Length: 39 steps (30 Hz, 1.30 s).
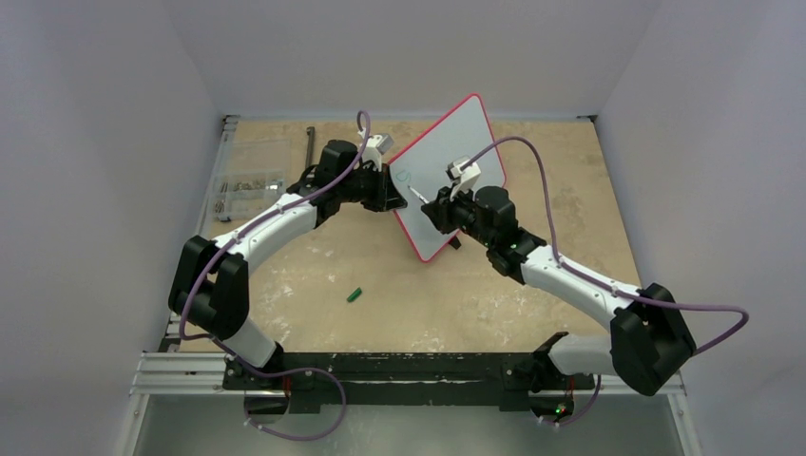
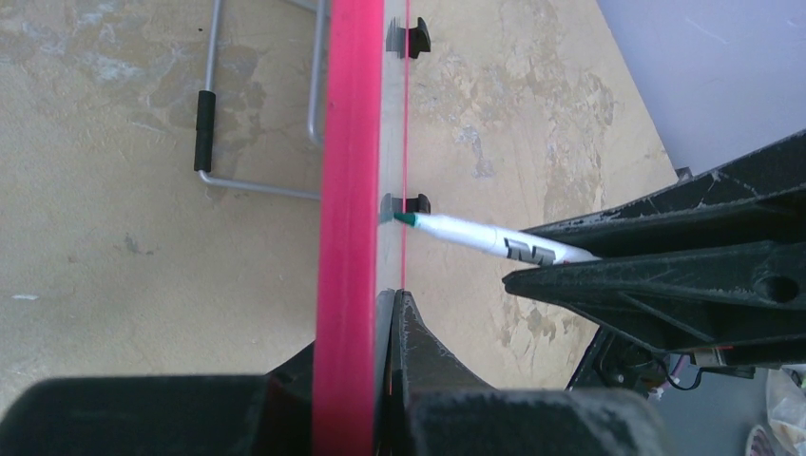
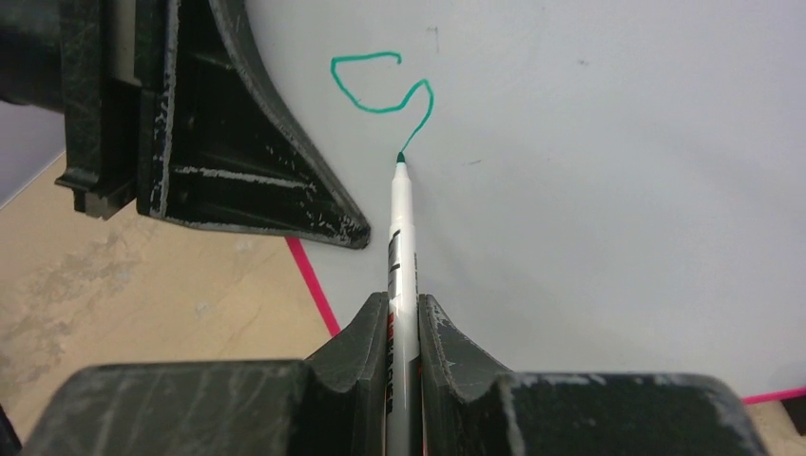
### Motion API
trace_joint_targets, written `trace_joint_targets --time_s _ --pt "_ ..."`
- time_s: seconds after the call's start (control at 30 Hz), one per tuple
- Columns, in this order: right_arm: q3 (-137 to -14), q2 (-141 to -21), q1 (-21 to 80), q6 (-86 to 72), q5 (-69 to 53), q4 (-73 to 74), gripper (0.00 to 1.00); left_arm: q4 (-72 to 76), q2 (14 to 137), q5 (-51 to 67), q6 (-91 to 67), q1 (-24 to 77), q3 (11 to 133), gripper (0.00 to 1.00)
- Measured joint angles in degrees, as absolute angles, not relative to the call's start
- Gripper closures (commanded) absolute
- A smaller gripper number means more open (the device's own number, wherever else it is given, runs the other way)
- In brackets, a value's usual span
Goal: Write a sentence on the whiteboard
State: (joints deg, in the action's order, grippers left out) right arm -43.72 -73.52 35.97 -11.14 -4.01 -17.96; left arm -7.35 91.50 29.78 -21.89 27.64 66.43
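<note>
The whiteboard (image 1: 456, 171), white with a red rim, stands tilted up off the table. My left gripper (image 1: 385, 185) is shut on its left edge; in the left wrist view the rim (image 2: 350, 142) runs edge-on between the jaws of the left gripper (image 2: 382, 302). My right gripper (image 3: 404, 306) is shut on a white marker (image 3: 401, 228), whose green tip touches the board face (image 3: 589, 190). Of the sentence, only one curved green stroke (image 3: 380, 90) shows, ending at the tip. The marker (image 2: 494, 239) also meets the board in the left wrist view.
A green marker cap (image 1: 355, 294) lies on the tan table in front of the arms. A clear box of small parts (image 1: 249, 188) and a black bar (image 1: 310, 147) sit at the back left. A wire stand (image 2: 214, 114) lies behind the board.
</note>
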Motion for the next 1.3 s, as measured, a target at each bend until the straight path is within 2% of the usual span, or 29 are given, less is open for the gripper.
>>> trace_joint_targets --time_s 0.47,0.67,0.9,1.3 --pt "-42.61 -70.43 37.6 -12.8 -6.63 -13.85 1.0 -6.96 91.72 29.76 -21.91 27.66 66.43 1.0" --pt "-45.82 -69.25 37.65 -12.78 -2.79 -10.46 1.0 -6.92 91.83 29.61 -21.91 27.66 66.43 1.0" --pt "-48.07 -65.6 37.65 -12.88 2.33 -9.5 1.0 -6.79 92.01 29.17 -21.96 27.66 66.43 0.95" --pt "-48.07 -64.42 37.65 -14.41 5.3 -7.09 1.0 -3.77 91.68 28.12 -23.44 27.75 63.94 0.96"
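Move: The right hand holds the marker with its tip on the whiteboard, about 5 cm ahead and 4 cm left of its fingers. The green curl it has drawn lies about 7 cm ahead and 5 cm left, near fingertip height. The whiteboard's middle is some 7 cm ahead and 5 cm right. From the left hand, shut on the board's near-left edge, the curl is about 6 cm ahead, 1 cm right and 3 cm higher. The marker tip comes off the whiteboard as the right hand draws back 2 to 3 cm with a slight drift left and down. The hand then climbs quickly by about 6 cm while shifting some 3 cm right and edging forward, turning slightly clockwise, and slows with the tip held off the board, fingers still shut on the marker. The left hand keeps its grip on the board's edge, sinking about 1 cm late on. ##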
